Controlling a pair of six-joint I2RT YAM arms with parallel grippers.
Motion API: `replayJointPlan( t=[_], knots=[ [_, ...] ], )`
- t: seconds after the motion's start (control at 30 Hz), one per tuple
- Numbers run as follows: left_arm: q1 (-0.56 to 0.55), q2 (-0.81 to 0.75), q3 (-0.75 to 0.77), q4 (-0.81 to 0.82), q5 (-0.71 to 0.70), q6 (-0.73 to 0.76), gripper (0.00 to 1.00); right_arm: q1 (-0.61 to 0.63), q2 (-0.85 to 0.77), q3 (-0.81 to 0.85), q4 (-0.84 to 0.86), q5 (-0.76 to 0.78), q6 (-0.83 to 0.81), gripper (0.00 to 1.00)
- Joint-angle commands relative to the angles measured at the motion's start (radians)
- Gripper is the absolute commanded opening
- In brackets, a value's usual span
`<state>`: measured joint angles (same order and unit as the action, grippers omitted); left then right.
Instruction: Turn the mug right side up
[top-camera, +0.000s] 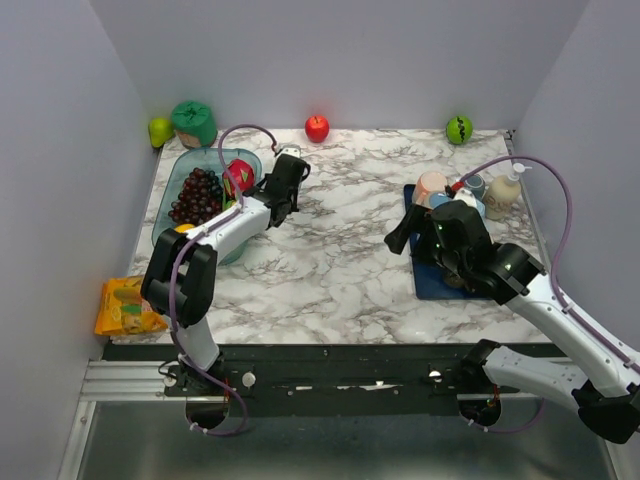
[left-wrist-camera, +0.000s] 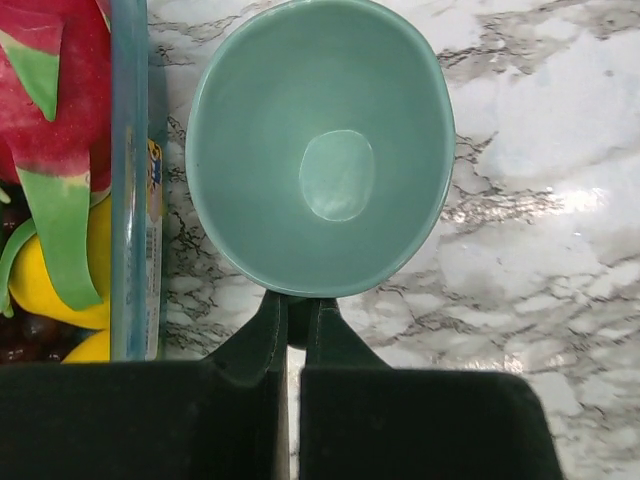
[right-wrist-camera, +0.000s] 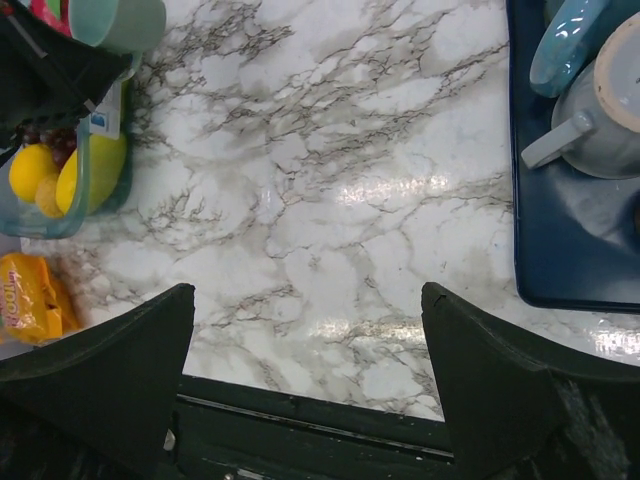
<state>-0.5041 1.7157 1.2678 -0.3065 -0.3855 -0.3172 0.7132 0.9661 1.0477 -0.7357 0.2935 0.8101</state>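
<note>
The mug is teal, and in the left wrist view its open mouth faces the camera, showing the inside bottom. It is over the marble table, right beside the clear bin. My left gripper is shut on the mug's handle, just below the rim. The right wrist view shows the mug at the top left; in the top view the left gripper hides it. My right gripper stands open and holds nothing, high over the table to the left of the blue tray.
The bin holds grapes, a dragon fruit and lemons. Other cups lie on the blue tray, with a soap bottle behind. A red apple and green fruit sit at the back. An orange snack bag lies front left.
</note>
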Motion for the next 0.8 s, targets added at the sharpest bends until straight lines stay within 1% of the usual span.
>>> replayJointPlan(
  t=[0.0,0.13,0.3,0.4,0.43,0.47,0.53,0.57,0.63,0.67,0.73,0.77],
  knots=[
    [0.056,0.073,0.045,0.136,0.016,0.041,0.0,0.003,-0.021,-0.002,-0.034,0.049,-0.045,1.0],
    [0.088,0.145,0.067,0.164,0.072,0.033,0.0,0.003,-0.02,-0.005,-0.054,0.041,-0.049,1.0],
    [0.093,0.218,0.076,0.193,0.079,0.056,0.0,0.002,-0.017,-0.002,-0.093,0.042,-0.051,1.0],
    [0.093,0.229,0.061,0.205,0.056,0.047,0.0,0.002,-0.004,0.002,-0.122,0.053,-0.048,1.0],
    [0.093,0.229,0.05,0.217,0.053,0.049,0.04,0.002,-0.003,0.005,-0.131,0.056,-0.045,1.0],
    [0.093,0.226,0.032,0.234,0.051,0.05,0.16,0.002,0.0,0.005,-0.149,0.061,-0.042,1.0],
    [0.093,0.22,0.021,0.244,0.053,0.053,0.26,0.002,0.009,0.009,-0.168,0.078,-0.031,1.0],
    [0.093,0.216,0.016,0.244,0.053,0.053,0.41,0.002,0.013,0.009,-0.183,0.081,-0.031,1.0],
    [0.093,0.203,0.008,0.247,0.054,0.059,0.45,0.002,0.019,0.011,-0.195,0.095,-0.025,1.0],
    [0.093,0.199,0.007,0.245,0.053,0.058,0.51,0.002,0.022,0.011,-0.206,0.098,-0.023,1.0],
    [0.093,0.177,0.007,0.242,0.054,0.058,0.55,0.002,0.028,0.012,-0.217,0.108,-0.022,1.0],
    [0.093,0.17,0.005,0.239,0.057,0.058,0.59,0.0,0.034,0.014,-0.223,0.108,-0.022,1.0]
  ],
)
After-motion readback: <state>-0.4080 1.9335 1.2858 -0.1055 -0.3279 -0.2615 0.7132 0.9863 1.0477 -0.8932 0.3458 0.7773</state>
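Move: The spot on the table for the mug, held upright by its handle, lies about 11 cm ahead of the left hand, 2 cm to its left and 12 cm below. The dragon fruit is roughly 13 cm left of that spot, level with it; the fruit basket's middle is 22 cm left of it and 6 cm nearer. The apple stands about 14 cm beyond and 9 cm right of it. From the right hand the spot is some 30 cm ahead, 28 cm left and 22 cm below. Down and forward, drifting slightly left, the left hand lowers the mug about 6 cm to the table just right of the basket, reaching some 5 cm forward with its wrist nearly steady. It then stays there and spreads its fingers about halfway, letting go of the handle. The empty, wide-open right hand sinks and eases right and back, about 4 cm in all, rolling slightly. ##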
